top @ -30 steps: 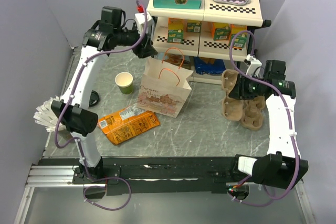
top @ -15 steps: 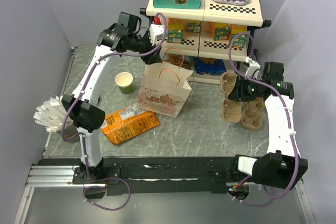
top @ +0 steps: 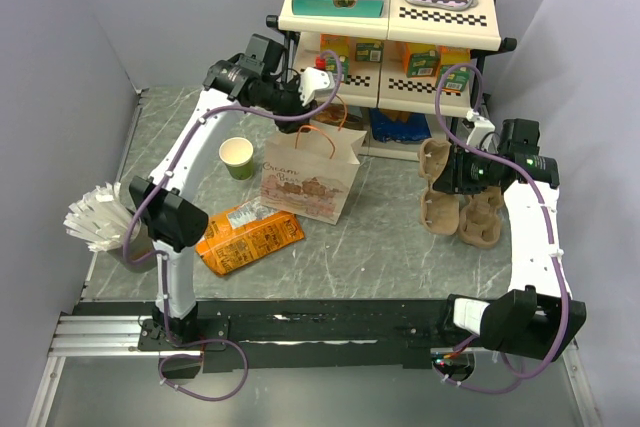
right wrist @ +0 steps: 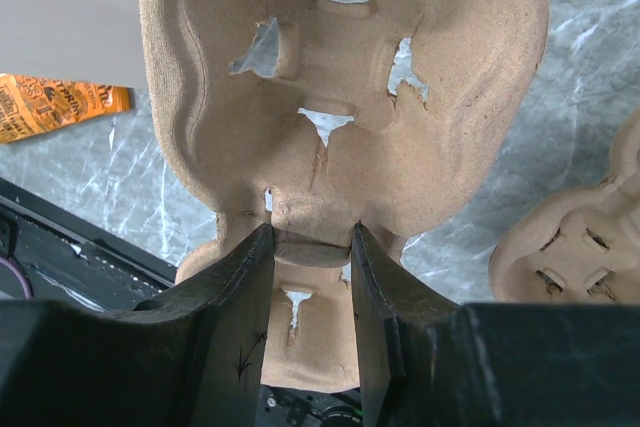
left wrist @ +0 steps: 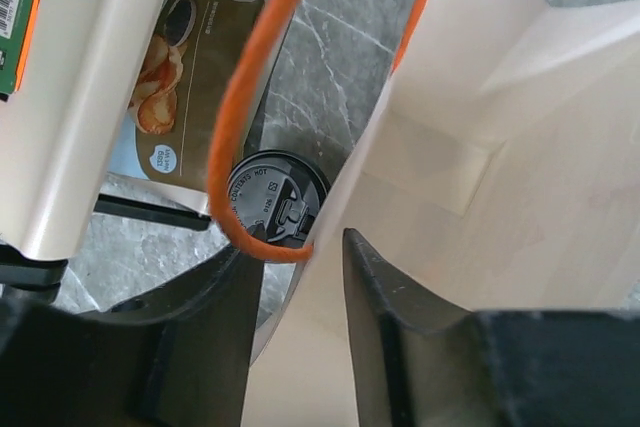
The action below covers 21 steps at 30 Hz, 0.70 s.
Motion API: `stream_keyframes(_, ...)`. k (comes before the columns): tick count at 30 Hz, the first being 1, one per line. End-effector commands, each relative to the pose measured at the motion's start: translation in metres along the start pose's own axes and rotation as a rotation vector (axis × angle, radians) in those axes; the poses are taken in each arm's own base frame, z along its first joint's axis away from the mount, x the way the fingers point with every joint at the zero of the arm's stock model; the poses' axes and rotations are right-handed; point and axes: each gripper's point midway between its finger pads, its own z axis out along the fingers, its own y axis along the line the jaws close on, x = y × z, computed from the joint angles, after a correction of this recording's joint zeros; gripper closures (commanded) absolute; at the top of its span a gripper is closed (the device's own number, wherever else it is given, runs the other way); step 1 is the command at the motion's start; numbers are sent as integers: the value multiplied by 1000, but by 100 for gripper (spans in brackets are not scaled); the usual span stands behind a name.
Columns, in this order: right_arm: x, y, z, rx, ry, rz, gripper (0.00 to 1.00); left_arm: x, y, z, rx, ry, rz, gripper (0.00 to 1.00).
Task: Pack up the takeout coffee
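The takeout coffee [left wrist: 275, 197] shows only its black lid in the left wrist view. It stands on the table just outside the paper bag's [left wrist: 480, 147] back wall and is hidden in the top view. My left gripper [left wrist: 302, 244] is open and straddles that bag's rim by an orange handle [left wrist: 235, 97], with one finger outside and one inside. From above, the left gripper [top: 320, 89] hangs over the back of the bag [top: 305, 172]. My right gripper [right wrist: 312, 232] is shut on a brown pulp cup carrier [right wrist: 340, 77], held tilted up at the right [top: 438, 162].
A lidless green cup [top: 237, 157] stands left of the bag, with an orange snack packet [top: 245, 237] in front. White fanned items [top: 95, 217] lie at the far left. A second carrier [top: 485, 215] lies at the right. The shelf unit [top: 390, 17] stands close behind the bag.
My left arm has swung right from beside the shelf to over the bag's back rim, and its jaws have narrowed. The bag now stands straighter. The right arm has barely moved.
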Motion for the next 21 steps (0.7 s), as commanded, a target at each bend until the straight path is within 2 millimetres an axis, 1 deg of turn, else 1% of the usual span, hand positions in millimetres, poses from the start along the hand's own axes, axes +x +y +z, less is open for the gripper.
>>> stream_keyframes(1, -12, 3, -3, -11, -45, -7, 100, -13, 2, -11, -28, -21, 46, 61)
stream_keyframes(3, -11, 3, -3, -10, -43, -5, 100, -21, 2, -18, -50, -39, 58, 66)
stream_keyframes(5, -10, 3, -4, -10, -47, -4, 100, -27, 5, -22, -73, -55, 74, 69)
stream_keyframes(6, -9, 3, -3, -11, -44, -2, 100, -33, 4, -29, -88, -71, 84, 77)
stream_keyframes(7, -8, 3, -3, -9, -45, -3, 100, -35, 3, -30, -92, -78, 81, 82)
stream_keyframes(8, -7, 3, -3, -8, -42, -1, 100, -41, 5, -33, -108, -98, 94, 85)
stream_keyframes(9, -7, 3, -3, -9, -43, -3, 100, -48, 4, -41, -123, -118, 106, 92)
stream_keyframes(10, -7, 3, -3, -8, -43, -2, 100, -52, 4, -44, -135, -131, 100, 99)
stream_keyframes(11, -7, 3, -3, -9, -42, -6, 100, -58, 4, -47, -147, -150, 105, 99)
stream_keyframes(12, -7, 3, -3, -7, -43, -8, 100, -71, 6, -57, -180, -189, 128, 99)
stream_keyframes(14, -9, 4, -5, -11, -46, -28, 100, -85, 1, -63, -196, -222, 143, 99)
stream_keyframes(15, -11, 5, -7, -14, -54, -40, 100, -94, 0, -72, -226, -243, 161, 99)
stream_keyframes(16, -12, 7, -9, -21, -57, -54, 100, -99, -8, -69, -217, -253, 173, 99)
stream_keyframes(17, -13, 7, -11, -18, -59, -81, 100, -100, -12, -69, -214, -256, 177, 99)
stream_keyframes(18, -17, 8, -14, -13, -71, -98, 100, -107, -16, -74, -223, -277, 193, 99)
stream_keyframes(19, -20, 8, -18, -2, -86, -117, 100, -99, -20, -65, -212, -258, 180, 99)
stream_keyframes(20, -23, 6, -22, 15, -97, -140, 100, -99, -28, -59, -199, -258, 181, 99)
stream_keyframes(21, -31, 8, -28, 28, -124, -163, 100, -102, -33, -63, -205, -273, 186, 99)
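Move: The left hand's half-open fingers are already around the far rim of the paper bag, at the foot of an orange handle, with the bag's body below and about 5 cm back and 4 cm right. The lidded coffee stands behind the bag, some 5 cm ahead, 10 cm right and 22 cm down; the open cup is level with the hand, about 16 cm to its left. The right hand has that rim roughly 26 cm left and 12 cm ahead. The left hand holds nearly still while its fingers shut and pinch the paper bag's far rim at the foot of the orange handle. Keeping that pinch, it then speeds upward about 9 cm, easing back some 3 cm towards the robot and a little right late in the lift, with the fingertips tilting up roughly 15 degrees. ##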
